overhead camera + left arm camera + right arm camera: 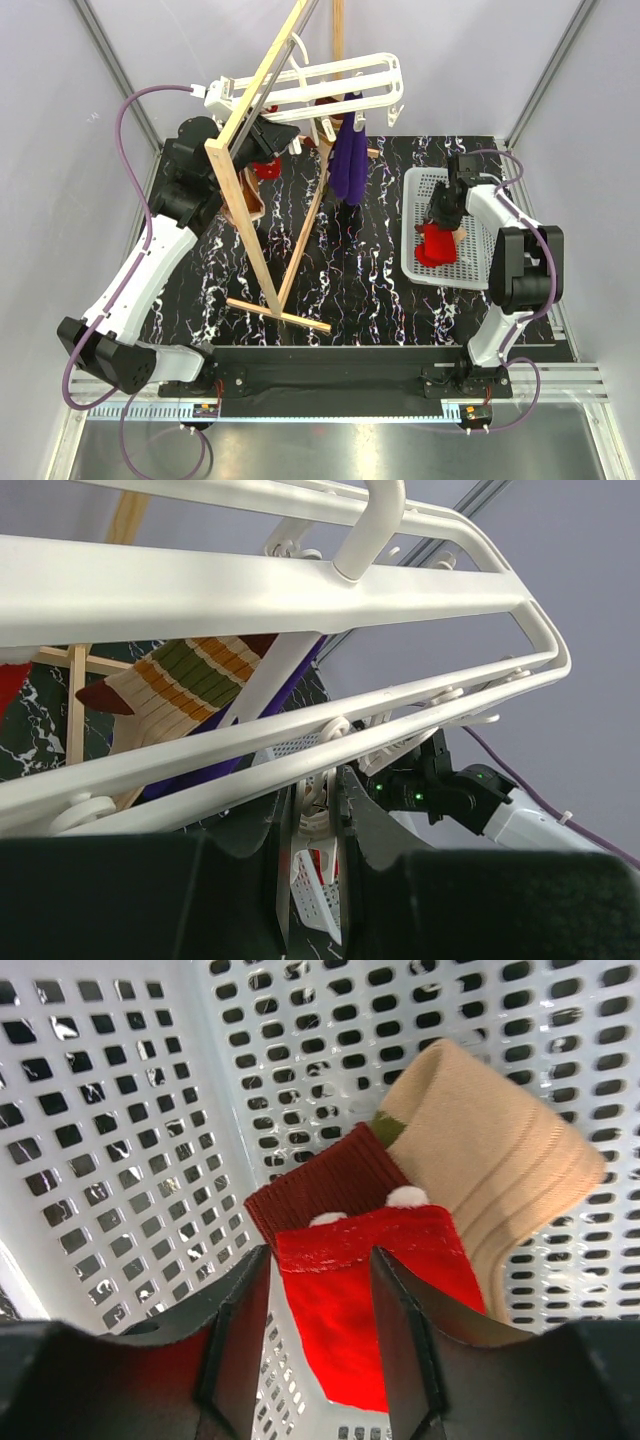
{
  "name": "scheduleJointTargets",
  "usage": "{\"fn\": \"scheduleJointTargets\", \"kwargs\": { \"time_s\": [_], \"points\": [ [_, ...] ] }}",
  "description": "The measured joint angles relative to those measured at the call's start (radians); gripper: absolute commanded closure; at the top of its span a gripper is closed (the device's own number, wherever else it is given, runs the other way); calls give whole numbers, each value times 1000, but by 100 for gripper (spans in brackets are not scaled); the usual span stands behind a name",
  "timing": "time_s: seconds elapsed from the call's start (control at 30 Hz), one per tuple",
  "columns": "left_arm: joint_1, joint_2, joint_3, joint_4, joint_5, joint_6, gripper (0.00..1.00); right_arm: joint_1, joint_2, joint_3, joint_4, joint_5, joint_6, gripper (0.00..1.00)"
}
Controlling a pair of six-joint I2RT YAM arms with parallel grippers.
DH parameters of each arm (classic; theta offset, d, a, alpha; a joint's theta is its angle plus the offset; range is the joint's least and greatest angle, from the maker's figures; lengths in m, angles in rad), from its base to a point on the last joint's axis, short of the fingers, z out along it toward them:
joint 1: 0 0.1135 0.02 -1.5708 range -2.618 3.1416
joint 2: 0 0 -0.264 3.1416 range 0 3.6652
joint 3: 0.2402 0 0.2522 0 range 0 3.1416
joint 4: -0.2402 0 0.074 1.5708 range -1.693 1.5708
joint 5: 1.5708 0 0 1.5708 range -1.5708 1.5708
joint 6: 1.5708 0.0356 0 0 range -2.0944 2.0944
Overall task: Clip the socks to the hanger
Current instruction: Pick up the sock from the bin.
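The white hanger (350,75) (250,585) hangs from the wooden stand at the back. My left gripper (290,140) (320,800) is up under the frame, shut on one of its white pegs (318,815). A purple sock (348,160) and a striped sock (190,680) hang from the frame. My right gripper (440,215) (320,1270) is down in the white basket, open, with its fingers either side of the red sock (370,1290) (435,245). Under it lies a tan sock (490,1150) with a maroon cuff (330,1185).
The tall wooden A-frame stand (255,220) crosses in front of my left arm, its feet reaching mid-table. The perforated basket (420,180) sits at the right on the black marbled table (360,270). Another red piece (265,168) shows behind the stand near the left gripper.
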Motion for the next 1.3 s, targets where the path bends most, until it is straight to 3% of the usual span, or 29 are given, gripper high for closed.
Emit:
{"fn": "scheduleJointTargets", "kwargs": {
  "time_s": [0.1, 0.2, 0.27, 0.47, 0.8, 0.9, 1.17, 1.3],
  "points": [
    [0, 0, 0, 0, 0, 0, 100, 18, 16, 0, 3, 12, 0, 55],
    [0, 0, 0, 0, 0, 0, 100, 31, 25, -4, 5, 28, 1, 67],
    [0, 0, 0, 0, 0, -1, 100, 35, 25, -10, 7, 37, 0, 70],
    [0, 0, 0, 1, 3, -3, 100, 36, 27, -18, 8, 58, -3, 56],
    [0, 0, 0, 3, 8, -4, 100, 56, 27, -56, 7, 81, -16, 56],
    [0, 0, 0, 3, 9, -4, 100, 57, 31, -57, 8, 83, -20, 62],
    [0, 0, 0, 4, 13, -5, 100, 57, 54, -57, 10, 84, -25, 96],
    [0, 0, 0, 5, 15, -7, 100, 57, 42, -57, 8, 97, -24, 100]
  ]
}}
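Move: The red sock lies crumpled in the bin below the right hand, its middle about 4 cm back, 1 cm right and 5 cm down, with its far edge almost under the fingertips. Of its neighbours, the brown cuff is 1 cm ahead and 2 cm left, the tan sock 1 cm ahead and 5 cm right, both about 5 cm down. From the left hand, which holds the hanger, the red sock is roughly 43 cm right, 2 cm back and 40 cm down. The right fingertips come down onto the red sock's far edge and pinch a fold of it, sinking nearly 4 cm while drawing back about 2 cm, with only a slight tilt of the wrist. From half open, the fingers narrow partway, widen again, then shut completely close to the bottom of the descent. ##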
